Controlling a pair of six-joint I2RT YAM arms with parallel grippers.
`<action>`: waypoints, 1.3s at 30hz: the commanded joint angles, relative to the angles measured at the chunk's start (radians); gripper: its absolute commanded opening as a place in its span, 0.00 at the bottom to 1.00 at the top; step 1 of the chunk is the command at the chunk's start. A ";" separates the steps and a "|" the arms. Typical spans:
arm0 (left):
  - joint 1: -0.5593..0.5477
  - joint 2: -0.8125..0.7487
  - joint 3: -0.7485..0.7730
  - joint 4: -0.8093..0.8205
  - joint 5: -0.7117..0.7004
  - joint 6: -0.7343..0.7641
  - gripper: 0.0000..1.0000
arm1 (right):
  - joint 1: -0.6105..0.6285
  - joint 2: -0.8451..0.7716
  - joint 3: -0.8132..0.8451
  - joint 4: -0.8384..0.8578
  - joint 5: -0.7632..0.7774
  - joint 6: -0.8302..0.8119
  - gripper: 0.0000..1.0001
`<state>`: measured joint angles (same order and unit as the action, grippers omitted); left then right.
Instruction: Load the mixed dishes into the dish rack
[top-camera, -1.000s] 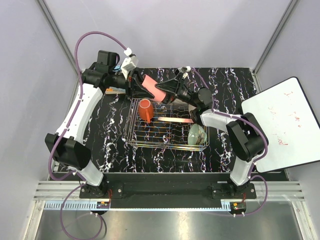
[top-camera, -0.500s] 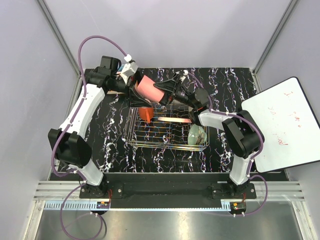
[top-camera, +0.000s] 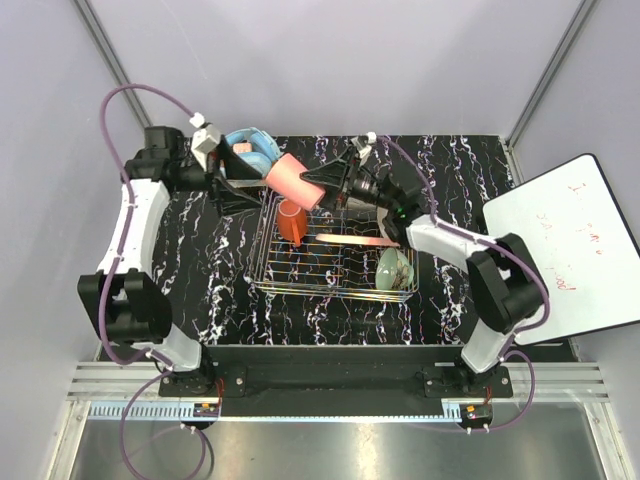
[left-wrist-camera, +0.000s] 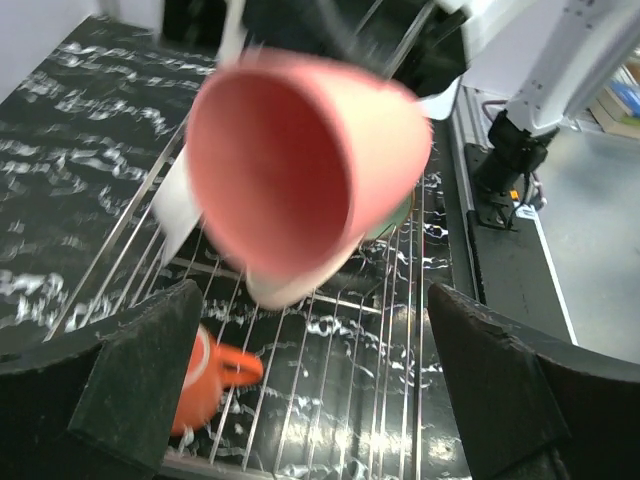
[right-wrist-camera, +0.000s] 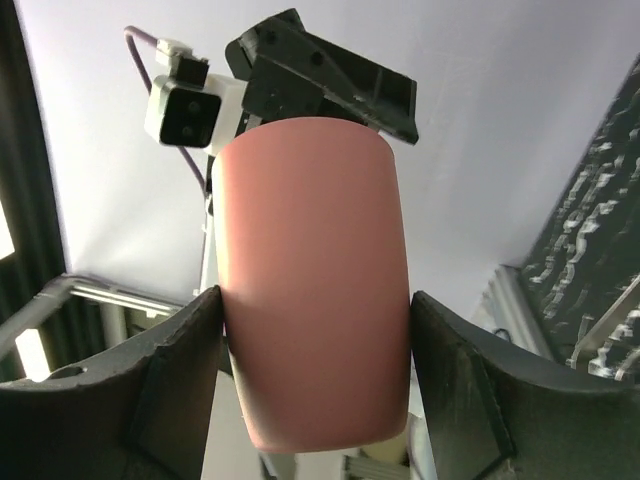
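Observation:
The pink cup (top-camera: 290, 180) hangs tilted over the far left corner of the dish rack (top-camera: 335, 285), and my right gripper (top-camera: 318, 178) is shut on its sides. In the right wrist view the pink cup (right-wrist-camera: 310, 280) fills the gap between both fingers (right-wrist-camera: 175, 390). My left gripper (top-camera: 245, 188) stands open just left of the cup, not touching it. In the left wrist view the pink cup (left-wrist-camera: 300, 170) shows its open mouth above the wide-apart left gripper (left-wrist-camera: 320, 390). An orange-red mug (top-camera: 292, 222), a plate on edge (top-camera: 350, 240) and a pale green bowl (top-camera: 396, 268) sit in the rack.
Blue headphones (top-camera: 250, 150) lie on the black marbled table behind the rack's left corner. A white board (top-camera: 575, 250) leans at the right edge. The orange-red mug (left-wrist-camera: 205, 375) lies on the rack wires (left-wrist-camera: 400, 330) under the pink cup.
My left gripper has let go of the pink cup, opened wide and drawn back to the left, uncovering the headphones. The right gripper keeps the cup in about the same place.

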<state>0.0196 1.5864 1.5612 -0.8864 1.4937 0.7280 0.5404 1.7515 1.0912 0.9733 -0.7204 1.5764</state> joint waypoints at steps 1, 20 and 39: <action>0.113 -0.101 -0.069 -0.002 0.185 0.011 0.99 | -0.003 -0.124 0.155 -0.421 -0.042 -0.333 0.00; 0.315 -0.100 -0.288 -0.023 -0.041 0.021 0.99 | 0.253 0.262 1.101 -2.110 0.487 -1.267 0.00; 0.296 -0.040 -0.374 -0.077 -0.110 0.266 0.99 | 0.378 0.557 1.417 -2.325 0.608 -1.297 0.00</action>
<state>0.3309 1.5497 1.2209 -0.9543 1.4292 0.8734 0.8841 2.2623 2.4500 -1.3247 -0.1360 0.2886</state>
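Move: The right hand holds the pink cup high over the rack; the open front-left part of the rack lies about 5 cm back, 3 cm left and 23 cm below. The orange mug stands some 3 cm ahead, 3 cm left and 22 cm down, the pink-edged plate about level, 13 cm right and 19 cm down. From the left hand, the open part is about 5 cm back, 8 cm right and 23 cm down. Right hand tips pink cup down some 85 degrees, sinking 14 cm towards rack's front-left; left hand withdraws left, down. ##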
